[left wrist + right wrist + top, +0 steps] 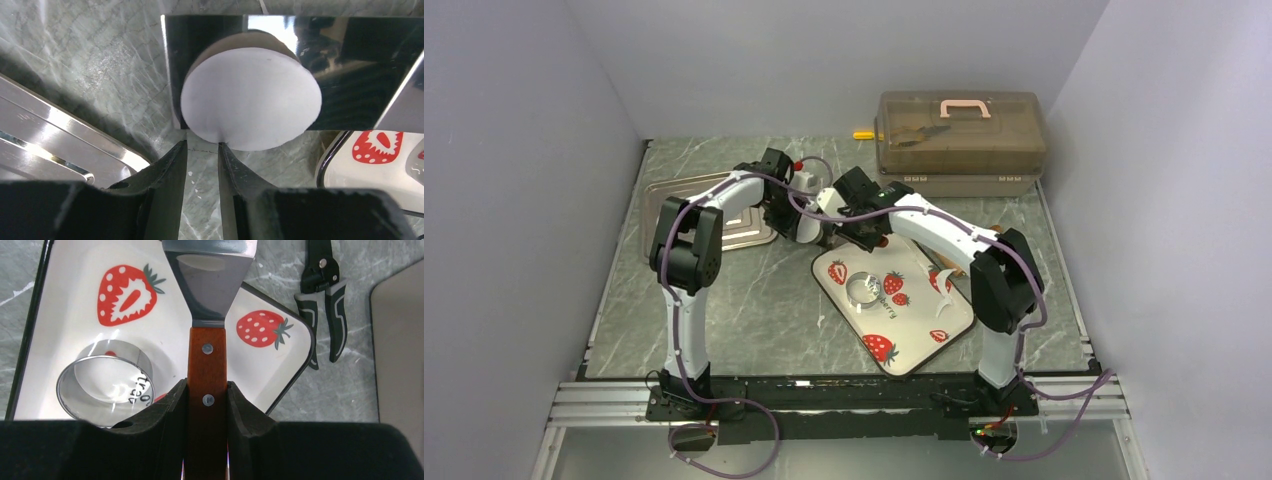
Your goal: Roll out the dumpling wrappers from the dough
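One dumpling wrapper (250, 97), a flat round white disc, lies on the shiny blade of a spatula (350, 75) held over the marble table. My left gripper (202, 142) is open by a narrow gap. Its fingertips are at the disc's near edge, the right tip touching it, and only bare marble shows between the fingers. My right gripper (207, 385) is shut on the spatula's red-brown wooden handle (206, 355), with the blade (210, 285) pointing away from it. In the top view both grippers meet at mid-table (834, 222). Thin dough scraps lie on the right part of the strawberry plate.
A strawberry-patterned plate (924, 340) holds a clear round ring (864, 289). A steel tray (664, 205) lies at the left, close to my left fingers (50, 135). Black-handled snips (325, 300) lie behind the plate. A brown lidded box (959, 140) stands at the back right.
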`<state>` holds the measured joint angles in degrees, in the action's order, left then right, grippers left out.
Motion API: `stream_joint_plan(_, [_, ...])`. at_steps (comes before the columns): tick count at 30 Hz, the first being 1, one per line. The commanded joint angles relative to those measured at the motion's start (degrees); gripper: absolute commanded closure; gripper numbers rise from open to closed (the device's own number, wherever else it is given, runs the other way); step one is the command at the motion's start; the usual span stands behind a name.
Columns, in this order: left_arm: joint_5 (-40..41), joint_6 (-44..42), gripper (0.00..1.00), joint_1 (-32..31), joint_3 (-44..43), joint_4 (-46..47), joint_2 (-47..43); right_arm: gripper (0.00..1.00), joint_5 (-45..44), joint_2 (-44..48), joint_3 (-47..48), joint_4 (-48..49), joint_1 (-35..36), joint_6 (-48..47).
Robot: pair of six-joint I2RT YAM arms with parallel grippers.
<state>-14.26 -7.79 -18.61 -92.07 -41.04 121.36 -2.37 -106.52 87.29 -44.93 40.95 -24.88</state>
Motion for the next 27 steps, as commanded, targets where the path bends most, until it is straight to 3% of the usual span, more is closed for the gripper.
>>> stream_joint_plan(1, [-3.4,1.0,0.66,-0.3,-0.7,2.3,-1.1,1.00,1.6,-1.9,3.6,2.1,1.4,-1.5])
stream_joint_plan(8, [-3.8,-0.4,0.64,0.8,1.5,1.3,-5.3,1.00,2.1,-1.7,3.6,4.1,0.4,3.1])
stream_joint_plan(18, [-10.8,-3.5,0.40,4.1,4.1,-4.3,-18.5,1.00,8.5,4.4,-2.8,14.6,-3.9,10.7])
stream_joint_plan(27, [-11.9,-4.6,0.40,6.9,4.0,-5.4,-17.8,1.00,11.4,2.0,0.2,13.1,-4.0,10.4])
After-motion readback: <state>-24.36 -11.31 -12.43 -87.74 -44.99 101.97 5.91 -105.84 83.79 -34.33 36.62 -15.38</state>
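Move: The wrapper overlaps the spatula blade at the left fingertips, its middle about 3 cm to that hand's right and 1 cm ahead, level with it. The blade's middle is some 5 cm right and 2 cm ahead, the metal tray's 15 cm left and 4 cm ahead, the cutting ring's 15 cm right and 11 cm back. From the right hand, the wrapper is roughly 12 cm left, 6 cm ahead and 7 cm below. The left fingertips stay low by the wrapper's near edge while the right hand, keeping its grip on the spatula handle, eases about a centimetre left, then creeps some 2 cm forward and tips the blade end up roughly 15 degrees. The left hand then opens its fingers clearly wider and climbs straight away from the wrapper, about 12 cm, drifting a little left and back over the near corner of the metal tray. ##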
